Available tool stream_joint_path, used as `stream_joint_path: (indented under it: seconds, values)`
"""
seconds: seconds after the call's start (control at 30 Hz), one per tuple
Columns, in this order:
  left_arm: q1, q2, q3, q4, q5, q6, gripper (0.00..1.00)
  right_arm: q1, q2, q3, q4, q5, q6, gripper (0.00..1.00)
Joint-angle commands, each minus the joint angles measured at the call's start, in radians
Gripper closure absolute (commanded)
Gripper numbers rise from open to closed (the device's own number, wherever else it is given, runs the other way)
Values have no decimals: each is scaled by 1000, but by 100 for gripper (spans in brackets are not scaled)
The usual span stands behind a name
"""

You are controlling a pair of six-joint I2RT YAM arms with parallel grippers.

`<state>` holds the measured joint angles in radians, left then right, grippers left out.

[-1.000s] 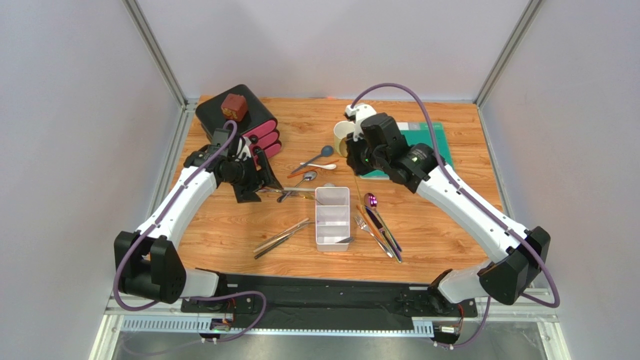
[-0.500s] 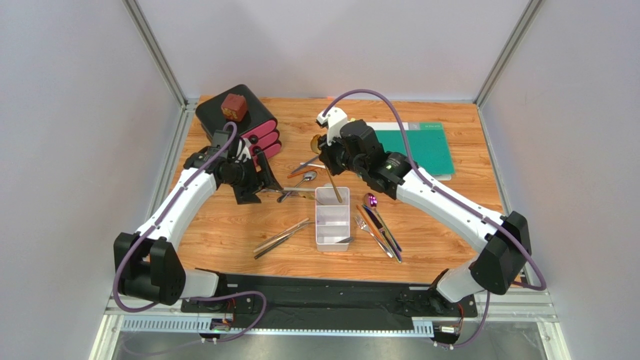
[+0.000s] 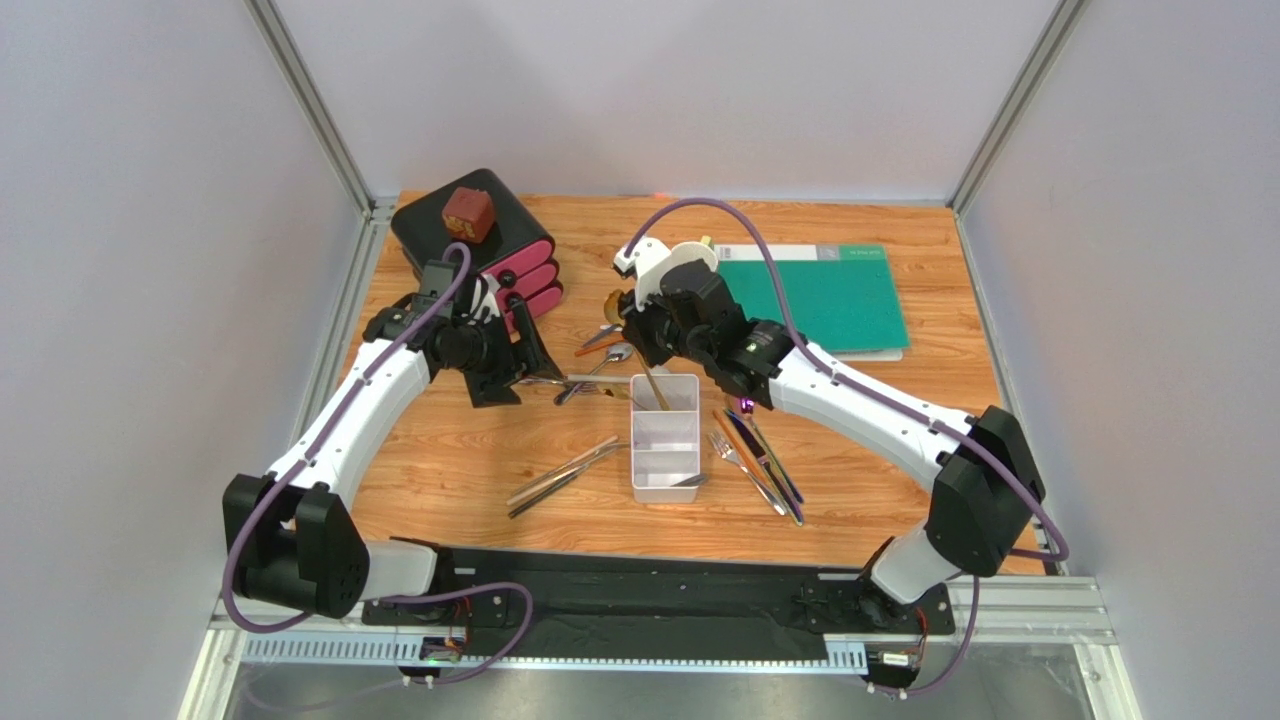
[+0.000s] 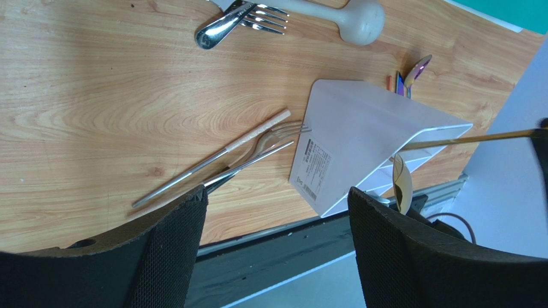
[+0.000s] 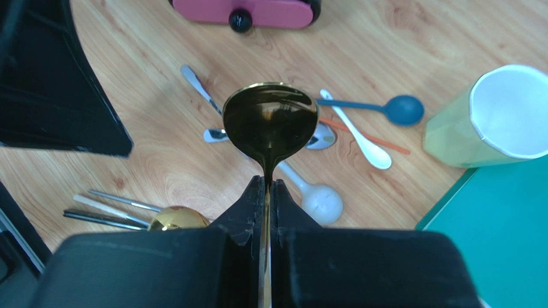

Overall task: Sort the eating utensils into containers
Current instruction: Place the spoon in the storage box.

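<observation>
My right gripper (image 5: 269, 187) is shut on the neck of a gold spoon (image 5: 270, 119), bowl sticking out past the fingertips. In the top view this gripper (image 3: 643, 327) hangs just beyond the far end of the white divided tray (image 3: 666, 444), and the spoon's handle (image 3: 657, 390) slants down over that end. The left wrist view shows the handle (image 4: 469, 138) reaching into the tray (image 4: 360, 141). My left gripper (image 3: 534, 360) hovers open and empty left of the tray. Loose utensils lie around: a blue spoon (image 5: 392, 109), a white spoon (image 5: 357, 138), silver pieces (image 3: 564, 477).
A black box with pink drawers (image 3: 504, 255) stands at the back left. A pale cup (image 5: 489, 119) and a green mat (image 3: 834, 293) are at the back right. Forks, knives and a purple spoon (image 3: 741, 401) lie right of the tray. Another gold spoon bowl (image 5: 173, 218) sticks up out of the tray.
My right arm has swung left from beside the cup to the tray's far end, carrying the gold spoon. The left arm has stayed still and open.
</observation>
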<state>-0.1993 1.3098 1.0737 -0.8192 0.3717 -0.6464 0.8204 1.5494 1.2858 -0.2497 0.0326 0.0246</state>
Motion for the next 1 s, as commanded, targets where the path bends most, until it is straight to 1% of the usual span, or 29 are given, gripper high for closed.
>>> stream_joint_path:
  seconds: [0.0,0.1,0.23,0.4,0.43,0.47,0.53,0.57,0.67,0.77,0.83,0.9,0.97]
  values:
    - [6,-23,5,9,-17,10,15,16,-26,-68,98,18,8,100]
    - [6,-20,8,11,-17,13,15,34,-38,-108,101,32,18,100]
    - [6,-11,6,9,-7,13,15,49,-57,-129,90,55,31,93]
    - [6,-14,-3,15,-4,10,15,54,-81,-152,73,64,52,91]
    - [6,-15,-3,14,-2,10,15,54,-89,-152,66,66,57,89]
    - [6,-17,-3,14,-2,10,15,54,-94,-152,60,67,58,82]
    - [6,-17,-6,15,-1,11,15,54,-112,-154,43,81,72,77]
    - [6,-18,-8,15,-1,10,15,54,-118,-157,38,87,77,72]
    - [6,-15,-11,17,3,8,15,54,-137,-158,6,113,87,62]
    - [6,-15,-12,20,7,8,15,56,-155,-158,-48,162,103,60]
    - [6,-18,-15,20,6,10,15,52,-199,-160,-98,255,119,59]
    - [6,-23,-17,18,0,10,15,34,-253,-178,-149,352,156,52]
    - [6,-30,-20,22,-4,8,15,-1,-275,-201,-196,363,199,46]
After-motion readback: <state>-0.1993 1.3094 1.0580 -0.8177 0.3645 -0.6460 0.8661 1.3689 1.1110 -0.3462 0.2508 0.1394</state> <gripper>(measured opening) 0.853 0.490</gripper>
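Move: The right hand holds the gold spoon just below its bowl, handle slanting down into the storage box. The box's back compartment lies about 6 cm back, 5 cm to the right and 14 cm below this hand. The bowl of the gold spoon already in there sticks out some 6 cm back and 2 cm to the left; the mug stands about 10 cm ahead and 10 cm right. From the left hand, the compartment is roughly 18 cm to the right, 1 cm back and 8 cm lower. Lower the right hand about 5 cm while drawing it back some 3 cm, sliding the spoon's handle deeper into the storage box's back compartment. Then open the fingers to about half, let go of the spoon, and withdraw up 3 cm and 5 cm to the right, turning the hand some 10 degrees clockwise. ##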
